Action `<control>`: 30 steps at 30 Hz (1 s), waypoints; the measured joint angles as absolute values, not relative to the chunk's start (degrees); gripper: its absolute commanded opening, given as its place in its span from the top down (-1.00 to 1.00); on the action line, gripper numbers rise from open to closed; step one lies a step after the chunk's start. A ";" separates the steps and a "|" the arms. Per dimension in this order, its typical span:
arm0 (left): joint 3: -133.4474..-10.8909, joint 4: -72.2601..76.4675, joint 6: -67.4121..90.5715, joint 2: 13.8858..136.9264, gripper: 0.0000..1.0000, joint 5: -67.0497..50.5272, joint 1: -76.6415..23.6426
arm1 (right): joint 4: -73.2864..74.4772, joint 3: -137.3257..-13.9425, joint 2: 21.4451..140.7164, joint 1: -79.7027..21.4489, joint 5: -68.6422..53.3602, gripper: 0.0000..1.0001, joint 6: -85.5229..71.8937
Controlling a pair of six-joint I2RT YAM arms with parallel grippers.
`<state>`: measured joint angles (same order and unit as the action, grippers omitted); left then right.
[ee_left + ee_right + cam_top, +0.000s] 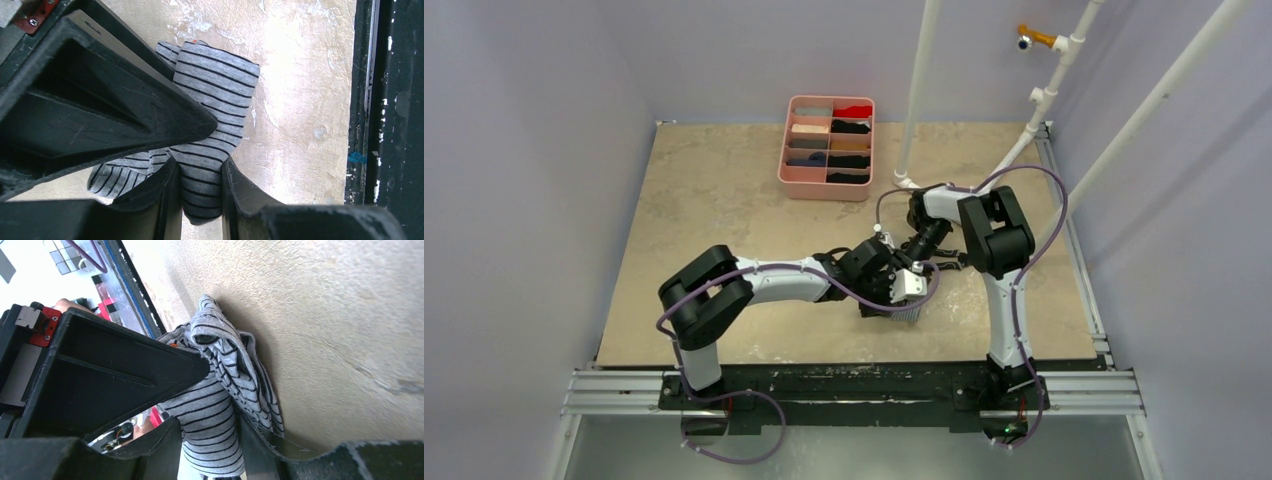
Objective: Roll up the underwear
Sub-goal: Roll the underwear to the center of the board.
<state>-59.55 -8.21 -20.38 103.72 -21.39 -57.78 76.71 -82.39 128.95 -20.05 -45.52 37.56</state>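
Observation:
The grey striped underwear [215, 85] lies bunched and partly rolled on the beige table, near its front edge. In the top view only a small grey patch of the underwear [906, 310] shows under the two wrists. My left gripper [200, 167] is shut on one end of the roll, and cloth fills the gap between its fingers. My right gripper [207, 422] is part open around the underwear [220, 347] from the other side, with a loose fold hanging beside its finger. A speck of orange-red edge shows in both wrist views. In the top view the left gripper [892, 290] and right gripper [911, 262] meet over the cloth.
A pink compartment tray [782, 150] holding folded garments stands at the back of the table. White pipes [919, 90] rise behind the right arm. The black rail [370, 100] along the table's front edge runs close to the underwear.

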 measured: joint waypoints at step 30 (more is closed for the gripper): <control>-68.27 -16.80 -17.19 110.26 1.00 -33.76 -50.59 | 64.55 -82.91 112.77 -11.35 -35.31 0.14 40.88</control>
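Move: The striped underwear sits between both hands, its middle about 3 cm to the left hand's right and a centimetre or so below. From the right hand the middle lies about 2 cm back, 1 cm to the left and slightly below, with cloth still between its part-open fingers. The black pliers lie roughly 8 cm ahead and 9 cm to the right of the right hand. The pink organizer is about 31 cm ahead of it and 16 cm to the left. The right fingers come free of the striped underwear without opening further, sweeping about 9 cm forward and 5 cm right towards the pliers, then rising nearly 4 cm while tilting some 30 degrees to point more steeply down. The left hand keeps its pinch on the roll, eases about 2 cm forward late on and tilts roughly 15 degrees, fingertips slanting back towards the base. ##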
